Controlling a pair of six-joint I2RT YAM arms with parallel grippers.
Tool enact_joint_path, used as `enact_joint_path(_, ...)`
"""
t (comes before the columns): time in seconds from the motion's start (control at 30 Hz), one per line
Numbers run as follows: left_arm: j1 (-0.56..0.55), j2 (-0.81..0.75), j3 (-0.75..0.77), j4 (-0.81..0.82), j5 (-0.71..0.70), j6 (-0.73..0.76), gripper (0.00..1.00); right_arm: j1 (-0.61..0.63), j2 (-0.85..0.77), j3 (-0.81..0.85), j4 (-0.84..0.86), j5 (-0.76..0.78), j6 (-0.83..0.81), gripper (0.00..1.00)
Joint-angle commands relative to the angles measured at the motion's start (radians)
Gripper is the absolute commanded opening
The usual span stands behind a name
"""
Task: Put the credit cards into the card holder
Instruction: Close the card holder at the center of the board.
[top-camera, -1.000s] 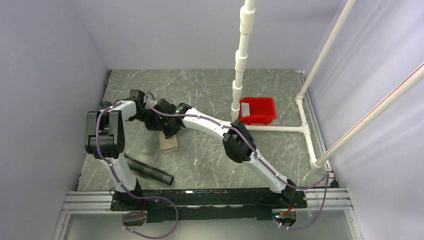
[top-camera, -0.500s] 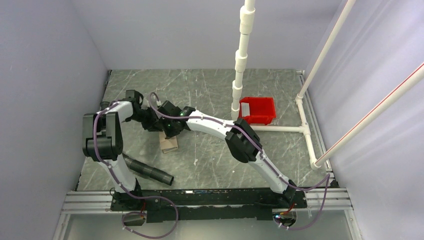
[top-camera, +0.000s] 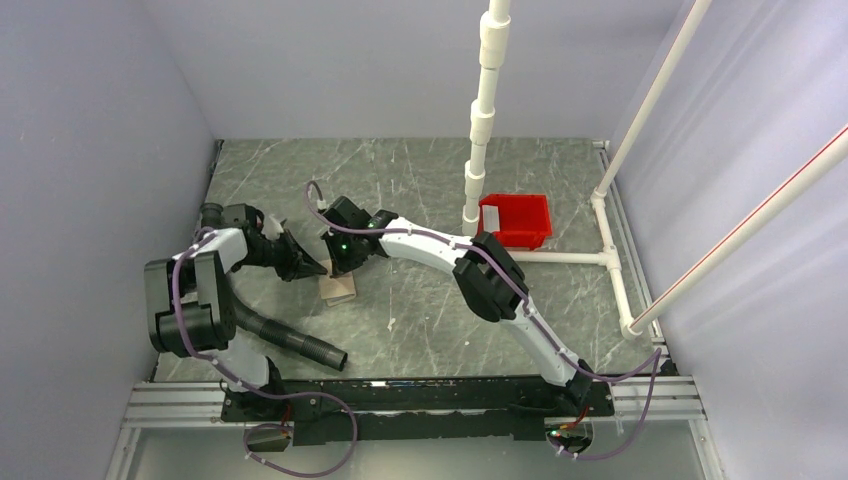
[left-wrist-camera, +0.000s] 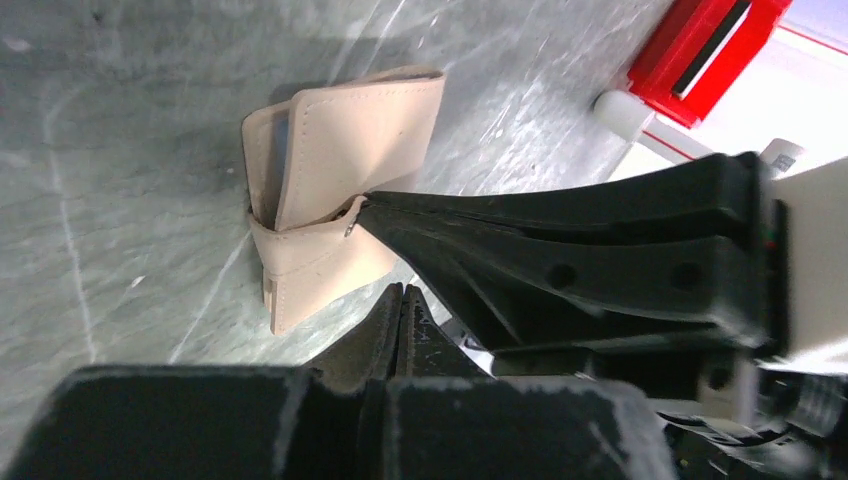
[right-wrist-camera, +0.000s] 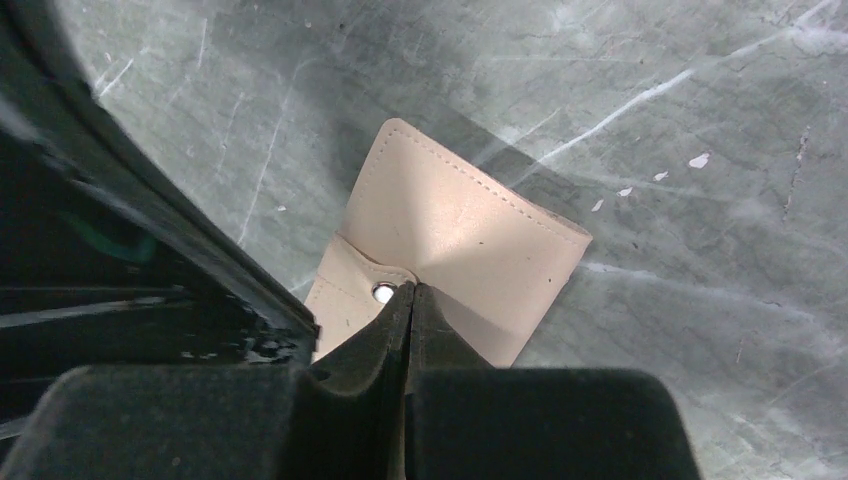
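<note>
The tan card holder lies on the table, its flap slightly lifted, with bluish-grey inside showing in the left wrist view. My right gripper is shut, its tips touching the holder beside the metal snap on the pale tab. I cannot tell whether it pinches the tab. My left gripper is shut and empty, just left of the holder; its tips are apart from it. A pale credit card lies in the red tray.
A black ribbed hose lies on the table near the left arm's base. A white pipe post stands just left of the red tray, and white pipes run along the table at the right. Walls close in the left and back.
My left gripper has risen a little. The right gripper stays at the card holder. The holder has not moved.
</note>
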Motion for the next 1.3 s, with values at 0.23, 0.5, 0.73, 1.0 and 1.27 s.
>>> enact_joint_path(0.23, -0.009, 0.121, -0.030, 0.116, 0.121, 0.021, 0.00, -0.008, 0.185, -0.107, -0.010, 0.122, -0.049, 0.00)
enact_joint_path(0.5, -0.012, 0.178, -0.021, 0.138, 0.091, 0.029, 0.00, -0.009, 0.188, -0.099, -0.012, 0.118, -0.055, 0.00)
enact_joint_path(0.73, -0.013, 0.242, -0.012, 0.123, 0.043, 0.041, 0.00, -0.008, 0.188, -0.097, -0.016, 0.119, -0.057, 0.00)
enact_joint_path(1.0, -0.016, 0.275, -0.019, 0.042, -0.099, 0.070, 0.00, -0.008, 0.182, -0.110, -0.013, 0.120, -0.059, 0.00)
enact_joint_path(1.27, 0.002, 0.261, -0.048, 0.022, -0.235, 0.065, 0.00, -0.010, 0.165, -0.109, -0.017, 0.128, -0.064, 0.00)
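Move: The card holder lies just under both hands. Its middle is about 2 cm back, 3 cm right and 6 cm below the left hand, and roughly 2 cm back, 1 cm right and 1 cm below the right, whose closed tips sit by the snap on the strap. Those tips are about 1 cm back, 2 cm right and 5 cm below the left hand. The black hose's open end lies some 18 cm back, 2 cm right and 7 cm below the left hand. Downward, with a slight drift right and back, the left hand brings its shut fingertips about 5 cm down to the card holder's strap, close beside the right fingertips, and seems to press there. It sinks quickly at first, then slows, and finally slips back a further centimetre while its wrist tilts some 10 degrees. The right hand stays put, shut, its tips still on the strap by the snap. ##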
